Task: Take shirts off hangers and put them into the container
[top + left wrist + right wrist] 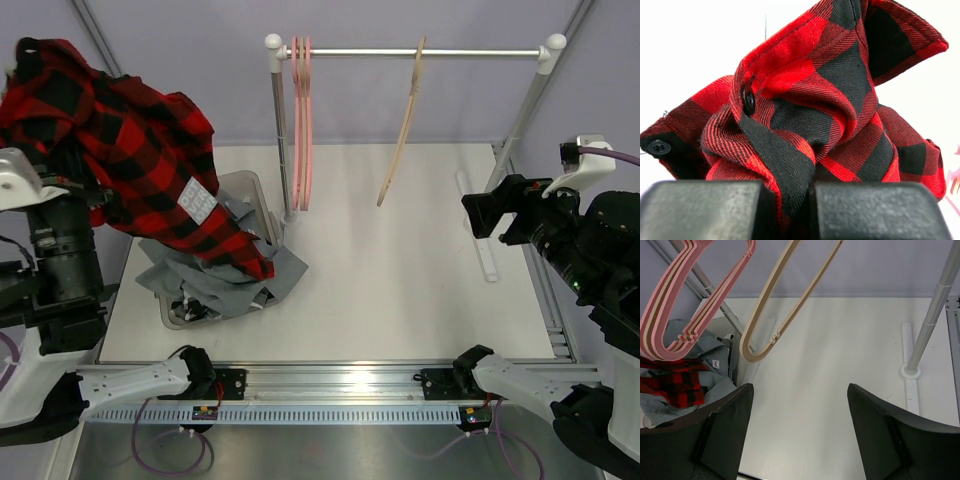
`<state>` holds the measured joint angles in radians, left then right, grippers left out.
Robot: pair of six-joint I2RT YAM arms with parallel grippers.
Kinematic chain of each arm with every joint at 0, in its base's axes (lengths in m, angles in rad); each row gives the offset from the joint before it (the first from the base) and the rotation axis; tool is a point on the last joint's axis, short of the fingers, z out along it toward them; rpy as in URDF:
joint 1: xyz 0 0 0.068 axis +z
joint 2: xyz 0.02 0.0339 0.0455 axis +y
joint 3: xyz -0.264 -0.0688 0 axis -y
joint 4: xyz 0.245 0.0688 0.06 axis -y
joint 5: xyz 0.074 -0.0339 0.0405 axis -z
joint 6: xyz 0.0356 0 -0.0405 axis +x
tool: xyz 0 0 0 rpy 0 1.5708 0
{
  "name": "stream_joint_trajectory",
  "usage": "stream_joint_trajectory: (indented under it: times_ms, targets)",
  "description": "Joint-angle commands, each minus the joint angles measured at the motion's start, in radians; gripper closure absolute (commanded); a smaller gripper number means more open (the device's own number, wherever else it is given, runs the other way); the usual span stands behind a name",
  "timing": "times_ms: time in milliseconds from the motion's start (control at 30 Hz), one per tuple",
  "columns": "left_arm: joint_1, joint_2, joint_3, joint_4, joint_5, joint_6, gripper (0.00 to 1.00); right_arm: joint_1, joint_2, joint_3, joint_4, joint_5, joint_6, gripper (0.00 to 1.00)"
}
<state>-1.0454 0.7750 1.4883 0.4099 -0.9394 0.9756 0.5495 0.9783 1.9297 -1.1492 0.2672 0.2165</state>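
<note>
The red-and-black plaid shirt [120,150] hangs from high at the far left, its lower end draped over the pile in the container [250,186]. My left gripper [790,212] is shut on a fold of this shirt [815,115]; in the top view the cloth hides the gripper. A grey shirt [230,280] spills over the container's near rim. Empty pink hangers [301,130] and a tan hanger [403,140] hang on the rail. My right gripper [490,215] is at the right, open and empty [799,387], facing the hangers [770,325].
The metal rail [420,51] with white ends spans the back, on a left post [279,130] beside the container and a slanted right post [520,120]. A white foot bar [478,225] lies on the table at the right.
</note>
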Motion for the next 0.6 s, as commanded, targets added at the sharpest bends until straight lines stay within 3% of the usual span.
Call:
stream_joint_trajectory:
  times_ms: [0, 33, 67, 100, 200, 233, 367, 567]
  targets:
    - [0.021, 0.038, -0.057, -0.015, -0.033, -0.093, 1.00, -0.005, -0.021, -0.001, 0.025, -0.023, 0.004, 0.16]
    - [0.045, 0.043, -0.072, -0.082, -0.030, -0.163, 1.00, -0.005, -0.024, -0.001, 0.026, -0.029, 0.003, 0.16]
    - [0.138, 0.062, -0.072, -0.156, -0.027, -0.249, 1.00, -0.005, -0.027, -0.001, 0.025, -0.034, 0.004, 0.15]
    - [0.192, 0.075, -0.069, -0.339, -0.013, -0.454, 1.00, -0.005, -0.029, -0.003, 0.025, -0.036, 0.006, 0.15]
    - [0.418, 0.122, -0.068, -0.633, 0.118, -0.790, 1.00, -0.005, -0.035, -0.005, 0.022, -0.040, 0.001, 0.15]
    - [0.518, 0.136, -0.089, -0.705, 0.190, -0.848, 1.00, -0.005, -0.035, -0.002, 0.016, -0.037, -0.003, 0.14]
    - [0.707, 0.148, -0.146, -0.813, 0.335, -1.060, 1.00, -0.005, -0.039, -0.001, 0.009, -0.033, -0.012, 0.14]
    - [0.840, 0.173, -0.239, -0.976, 0.517, -1.299, 1.00, -0.005, -0.046, -0.003, 0.016, -0.042, -0.025, 0.13]
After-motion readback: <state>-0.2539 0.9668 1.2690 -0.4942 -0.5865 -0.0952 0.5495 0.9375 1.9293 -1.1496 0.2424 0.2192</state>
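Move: Below and ahead of the left hand, which already holds the red-and-black shirt up high, lies the container, its middle about 18 cm forward, 5 cm to the right and some 58 cm down. The grey shirt heaped in it lies about 16 cm ahead and 7 cm right. The pink hangers hang roughly 26 cm ahead, 28 cm right and 27 cm lower. From the right hand, the container is about 16 cm ahead, 50 cm left and 43 cm down. Sinking about 25 cm while reaching some 14 cm forward, the left hand brings the gathered shirt down towards the container, swinging slightly right and then back on the way. The wrist tips fingers-down by about 40 degrees, ending near level, and the shut fingers keep their pinch on the cloth. ##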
